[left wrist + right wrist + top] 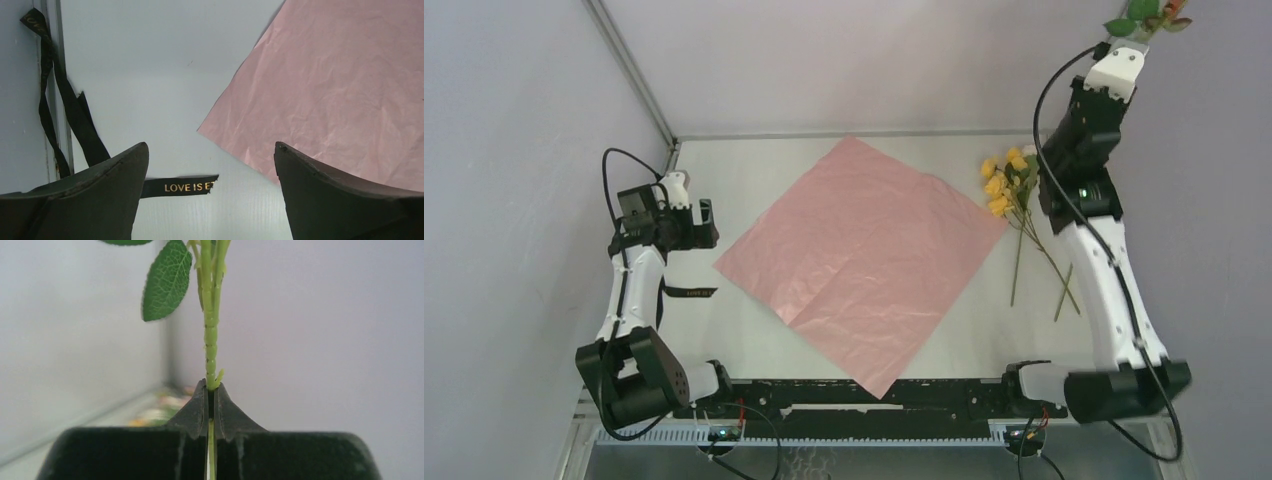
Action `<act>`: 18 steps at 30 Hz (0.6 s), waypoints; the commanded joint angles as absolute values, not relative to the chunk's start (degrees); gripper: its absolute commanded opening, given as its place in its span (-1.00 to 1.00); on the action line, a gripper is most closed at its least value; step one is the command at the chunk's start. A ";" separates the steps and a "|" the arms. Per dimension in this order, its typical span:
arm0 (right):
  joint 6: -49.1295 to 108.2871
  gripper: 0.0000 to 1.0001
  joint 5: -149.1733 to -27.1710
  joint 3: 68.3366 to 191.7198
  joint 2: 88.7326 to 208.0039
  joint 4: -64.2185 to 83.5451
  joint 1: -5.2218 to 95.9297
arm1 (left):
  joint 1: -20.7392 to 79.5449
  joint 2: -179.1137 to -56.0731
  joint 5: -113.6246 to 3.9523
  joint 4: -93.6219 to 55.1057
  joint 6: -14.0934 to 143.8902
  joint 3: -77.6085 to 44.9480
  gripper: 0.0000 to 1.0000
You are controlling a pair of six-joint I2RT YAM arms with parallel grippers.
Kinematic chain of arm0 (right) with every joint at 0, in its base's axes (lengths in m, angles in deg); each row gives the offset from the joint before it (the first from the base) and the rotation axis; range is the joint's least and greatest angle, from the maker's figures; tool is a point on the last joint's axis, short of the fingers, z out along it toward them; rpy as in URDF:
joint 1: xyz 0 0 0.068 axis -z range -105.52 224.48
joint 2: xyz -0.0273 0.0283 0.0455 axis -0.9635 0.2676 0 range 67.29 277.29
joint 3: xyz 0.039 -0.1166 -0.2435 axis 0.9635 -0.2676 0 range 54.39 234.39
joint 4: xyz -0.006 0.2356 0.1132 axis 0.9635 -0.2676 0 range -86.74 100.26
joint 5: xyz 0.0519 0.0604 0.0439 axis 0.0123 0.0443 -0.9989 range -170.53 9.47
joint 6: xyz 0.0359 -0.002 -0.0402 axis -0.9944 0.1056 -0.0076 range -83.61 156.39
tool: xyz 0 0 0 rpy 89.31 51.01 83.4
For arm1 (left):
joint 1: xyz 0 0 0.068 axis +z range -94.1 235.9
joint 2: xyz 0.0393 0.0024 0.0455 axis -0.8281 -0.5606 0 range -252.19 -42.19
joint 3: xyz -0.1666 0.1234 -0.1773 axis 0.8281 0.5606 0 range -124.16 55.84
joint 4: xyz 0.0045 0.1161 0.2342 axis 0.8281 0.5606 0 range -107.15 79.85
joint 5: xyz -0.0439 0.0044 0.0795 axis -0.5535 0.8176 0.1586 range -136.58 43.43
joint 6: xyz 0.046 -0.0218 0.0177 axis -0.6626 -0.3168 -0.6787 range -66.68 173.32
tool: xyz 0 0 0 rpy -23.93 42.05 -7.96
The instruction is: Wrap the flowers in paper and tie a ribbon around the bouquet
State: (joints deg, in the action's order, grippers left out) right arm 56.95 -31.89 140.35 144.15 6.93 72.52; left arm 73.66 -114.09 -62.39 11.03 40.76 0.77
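Observation:
The paper [864, 255] lies flat, pink side up, as a diamond in the middle of the table. Yellow flowers [1007, 185] with long stalks lie on the table to its right. My right gripper [1124, 42] is raised high at the back right, shut on the green stalk [211, 330] of one stem; its leaves and reddish bloom [1146, 17] stick out past the fingers. My left gripper [707, 222] hovers open left of the paper [340, 90]. The dark ribbon [180, 186] with gold print lies under the left gripper [211, 150], untouched. No bouquet is in view.
The ribbon's other loops [75, 115] trail along the metal rail at the table's left edge. Grey walls close in the left, back and right. A black rail [864, 395] runs along the near edge between the arm bases.

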 commanded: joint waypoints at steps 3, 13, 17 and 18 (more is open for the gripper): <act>27.21 -1.00 -67.64 133.36 134.12 -5.09 62.09 | 73.29 -109.82 -65.13 10.00 39.52 2.53 0.99; 6.49 -1.00 -85.11 133.47 157.97 -11.82 41.13 | 73.30 -109.34 -66.40 10.76 39.45 2.65 1.00; 8.15 -1.00 -90.88 142.06 172.13 -18.22 40.46 | 73.35 -108.97 -66.08 10.73 39.13 2.75 0.99; 9.30 -1.00 -90.57 144.89 175.75 -20.73 40.34 | 73.31 -108.87 -66.21 10.63 39.12 2.91 0.99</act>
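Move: The right hand holds a pink flower by its stem, high at the right. The middle of the pink wrapping paper lies about 43 cm to its left, 10 cm back and 44 cm below. The yellow flowers lie some 13 cm left of the hand and 5 cm ahead, the ribbon's lettered end about 77 cm left and 16 cm back, both on the table. From the left hand, the paper's middle is roughly 38 cm right, 6 cm back and 14 cm below. Right hand swings the still-gripped flower some 40 cm left and 30 down over the paper, fingers tipping down. ##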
